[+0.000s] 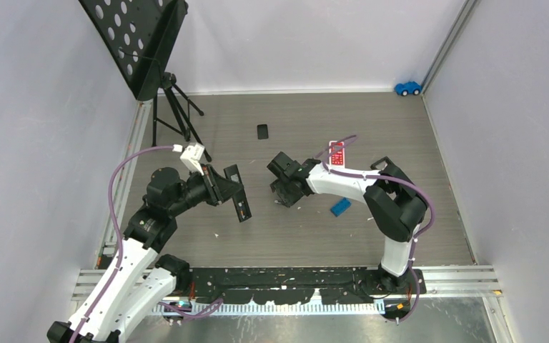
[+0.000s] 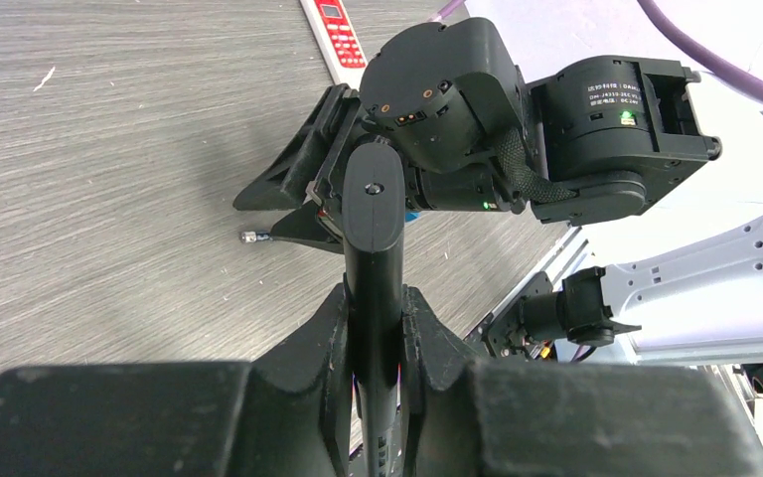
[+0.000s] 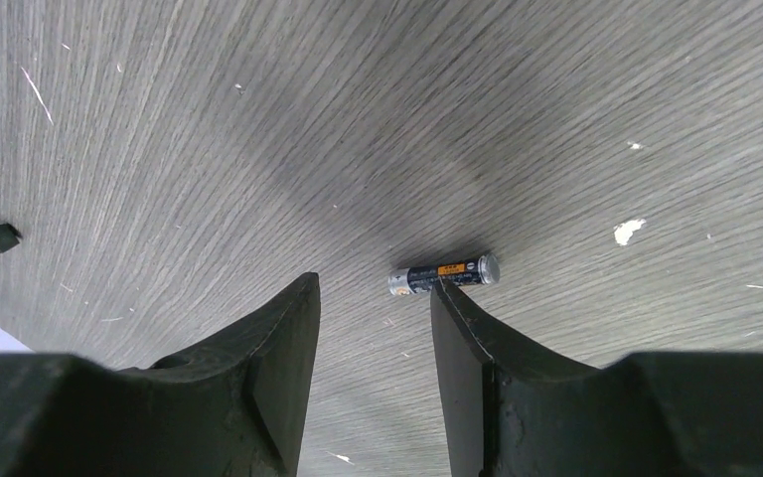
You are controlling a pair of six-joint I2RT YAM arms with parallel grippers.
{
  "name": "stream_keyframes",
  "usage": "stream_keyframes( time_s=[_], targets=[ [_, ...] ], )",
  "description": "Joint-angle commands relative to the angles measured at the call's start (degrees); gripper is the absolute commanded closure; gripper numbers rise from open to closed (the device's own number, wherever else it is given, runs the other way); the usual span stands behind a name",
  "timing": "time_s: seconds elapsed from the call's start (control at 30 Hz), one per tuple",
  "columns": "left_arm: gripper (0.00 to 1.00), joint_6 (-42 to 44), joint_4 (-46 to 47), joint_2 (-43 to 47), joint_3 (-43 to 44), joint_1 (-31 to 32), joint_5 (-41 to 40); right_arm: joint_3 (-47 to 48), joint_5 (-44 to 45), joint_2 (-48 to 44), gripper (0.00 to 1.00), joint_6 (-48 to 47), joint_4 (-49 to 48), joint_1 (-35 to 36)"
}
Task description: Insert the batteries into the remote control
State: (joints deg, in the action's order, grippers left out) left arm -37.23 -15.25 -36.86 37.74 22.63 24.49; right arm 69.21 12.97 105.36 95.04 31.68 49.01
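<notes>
My left gripper is shut on a slim black remote control, held edge-on above the table; the top view shows it at the left. A dark battery with an orange band and silver ends lies flat on the table. My right gripper hangs open just above the table, and its right fingertip sits at the battery's near side. The battery is outside the jaws. From the left wrist view, the same battery lies at the tips of the right gripper.
A red and white remote lies behind the right arm, and a blue block sits beside that arm's forearm. A small black rectangle lies further back. A music stand is at the back left and a blue toy car in the back right corner.
</notes>
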Motion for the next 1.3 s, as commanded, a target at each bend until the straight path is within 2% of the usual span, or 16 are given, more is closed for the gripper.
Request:
stream_keyframes(
  time_s=[0.0, 0.4, 0.57, 0.83, 0.97, 1.27],
  targets=[
    [1.0, -0.01, 3.3, 0.33, 1.4, 0.04, 0.93, 0.53, 0.94, 0.12, 0.5, 3.61, 0.4, 0.2],
    [1.0, 0.39, 3.15, 0.31, 1.55, 0.04, 0.65, 1.53, -0.39, 2.16, 0.54, 5.68, 2.95, 0.2],
    [1.0, 0.64, 3.0, 0.39, 1.77, 0.04, 0.64, 1.59, -3.72, 4.54, 0.63, 7.33, 2.95, -0.12],
    [1.0, 1.14, 2.61, 0.58, 1.9, 0.04, 0.41, 3.75, -4.24, 5.87, 0.67, 7.28, 5.87, -0.7],
    [1.0, 1.6, 2.0, 0.58, 2.35, 0.04, 0.3, 3.91, -7.18, 5.79, 0.75, 7.6, 7.3, -1.26],
    [1.0, 2.43, 1.34, 1.07, 3.31, 0.04, -0.03, 6.34, -6.6, 4.83, 0.69, 3.5, 15.92, -3.89]
  ],
)
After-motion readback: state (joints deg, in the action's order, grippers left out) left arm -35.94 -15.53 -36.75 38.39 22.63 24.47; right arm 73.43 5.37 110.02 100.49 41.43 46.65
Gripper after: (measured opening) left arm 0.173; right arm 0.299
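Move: The battery lies on the table about 2 cm back, 2 cm right and 3 cm below the right hand, crosswise under its right-hand finger. A white chip lies roughly 6 cm to the right of the battery and 1 cm nearer the base; a blue block lies some 19 cm right of the battery and 1 cm nearer the base. From the left hand, which holds the remote, the battery is about 5 cm ahead, 12 cm right and 22 cm below. The right hand sinks about 2 cm towards the battery, easing back and slightly left, while its half-open fingers close to roughly a quarter open and the wrist tips them more steeply down. Near the table it then slides about 2 cm to the right and a little farther back, fingers parting slightly again, so that it ends with its fingertips close about the battery and the fingers some 15 degrees nearer to vertical. ##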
